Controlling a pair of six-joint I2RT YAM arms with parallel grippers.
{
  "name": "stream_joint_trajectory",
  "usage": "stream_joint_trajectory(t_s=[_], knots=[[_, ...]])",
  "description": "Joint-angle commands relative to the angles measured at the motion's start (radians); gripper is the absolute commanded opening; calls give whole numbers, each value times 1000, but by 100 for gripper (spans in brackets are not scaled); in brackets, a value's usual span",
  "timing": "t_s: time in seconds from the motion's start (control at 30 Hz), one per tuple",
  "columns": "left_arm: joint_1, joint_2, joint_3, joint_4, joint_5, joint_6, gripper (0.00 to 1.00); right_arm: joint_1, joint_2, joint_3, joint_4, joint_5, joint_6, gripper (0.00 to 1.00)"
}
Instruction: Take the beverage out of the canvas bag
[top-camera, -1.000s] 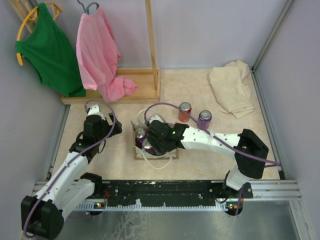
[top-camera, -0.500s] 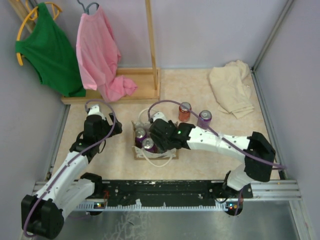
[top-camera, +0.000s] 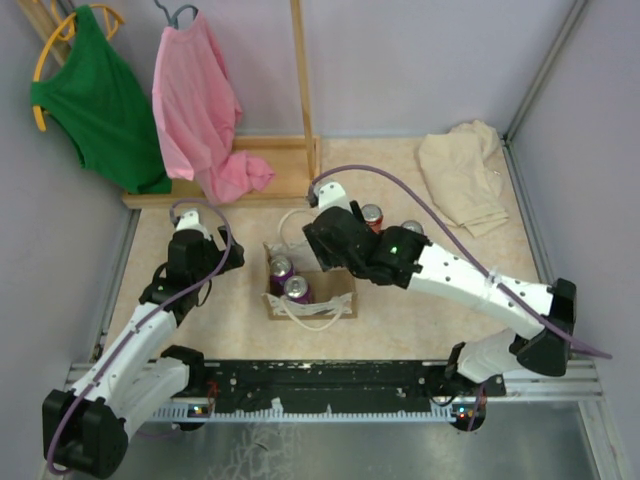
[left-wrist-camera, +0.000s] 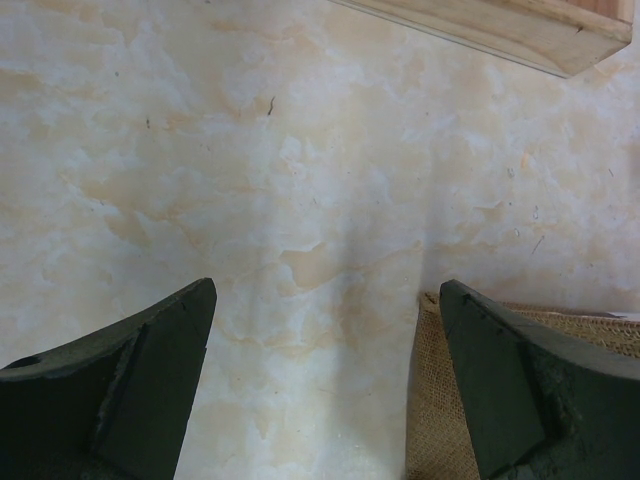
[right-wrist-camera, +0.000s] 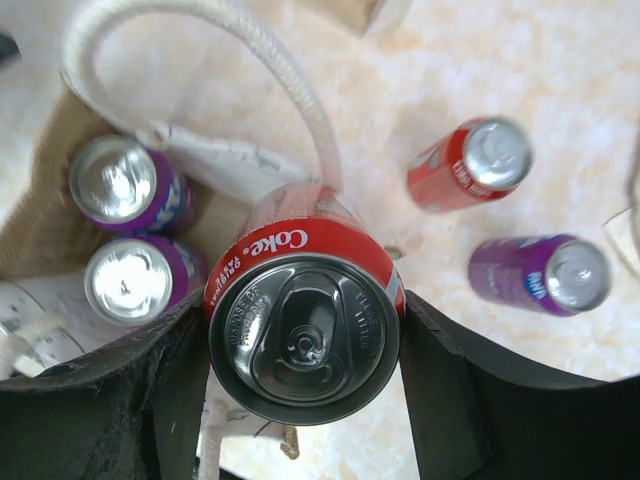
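Observation:
The tan canvas bag (top-camera: 335, 290) with white rope handles (right-wrist-camera: 290, 90) stands on the table in front of the arms. Two purple cans (top-camera: 296, 288) (right-wrist-camera: 128, 280) stand upright inside it at its left end. My right gripper (right-wrist-camera: 305, 340) is shut on a red Coke can (right-wrist-camera: 300, 300), which it holds upright above the bag's far edge; in the top view the wrist (top-camera: 335, 238) hides this can. My left gripper (left-wrist-camera: 325, 290) stands open over bare table just left of the bag, whose corner (left-wrist-camera: 440, 400) shows by the right finger, with nothing between the fingers.
A red can (top-camera: 372, 215) (right-wrist-camera: 470, 165) and a purple can (top-camera: 411, 228) (right-wrist-camera: 540, 275) stand on the table right of the bag. A wooden rack base (top-camera: 250, 185) with hanging pink and green garments is at the back left. A beige cloth (top-camera: 462, 175) lies at the back right.
My right gripper has risen out of the bag with the Coke can and moved back toward the far side. The left arm has not moved.

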Motion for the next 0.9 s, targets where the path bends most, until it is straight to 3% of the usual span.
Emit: stream_joint_trajectory(t_s=[0.0,0.27,0.53,0.87], knots=[[-4,1,-7,20,10,-10,99,3,-83,188,68,187,-46,0],[-3,11,-3,26,15,-7,99,-34,-92,369,-40,441,-71,0],[-3,11,-7,31,22,-6,99,-268,-182,264,-161,318,79,0],[-3,33,-10,42,41,-13,99,-328,-237,-62,-185,145,241,0]])
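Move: The right hand, already holding a red Coke can over the canvas bag, is headed for the free table by the standing purple can, some 8 cm ahead, 16 cm right and 15 cm below. The standing red can is about 10 cm ahead and 8 cm right; the bag's middle lies roughly 3 cm back, 4 cm left and 17 cm down. From the left hand, the standing purple can is about 36 cm right and 2 cm ahead. Right hand lifts the held can about 14 cm, swings it 16 cm right towards the purple can, then sinks. ##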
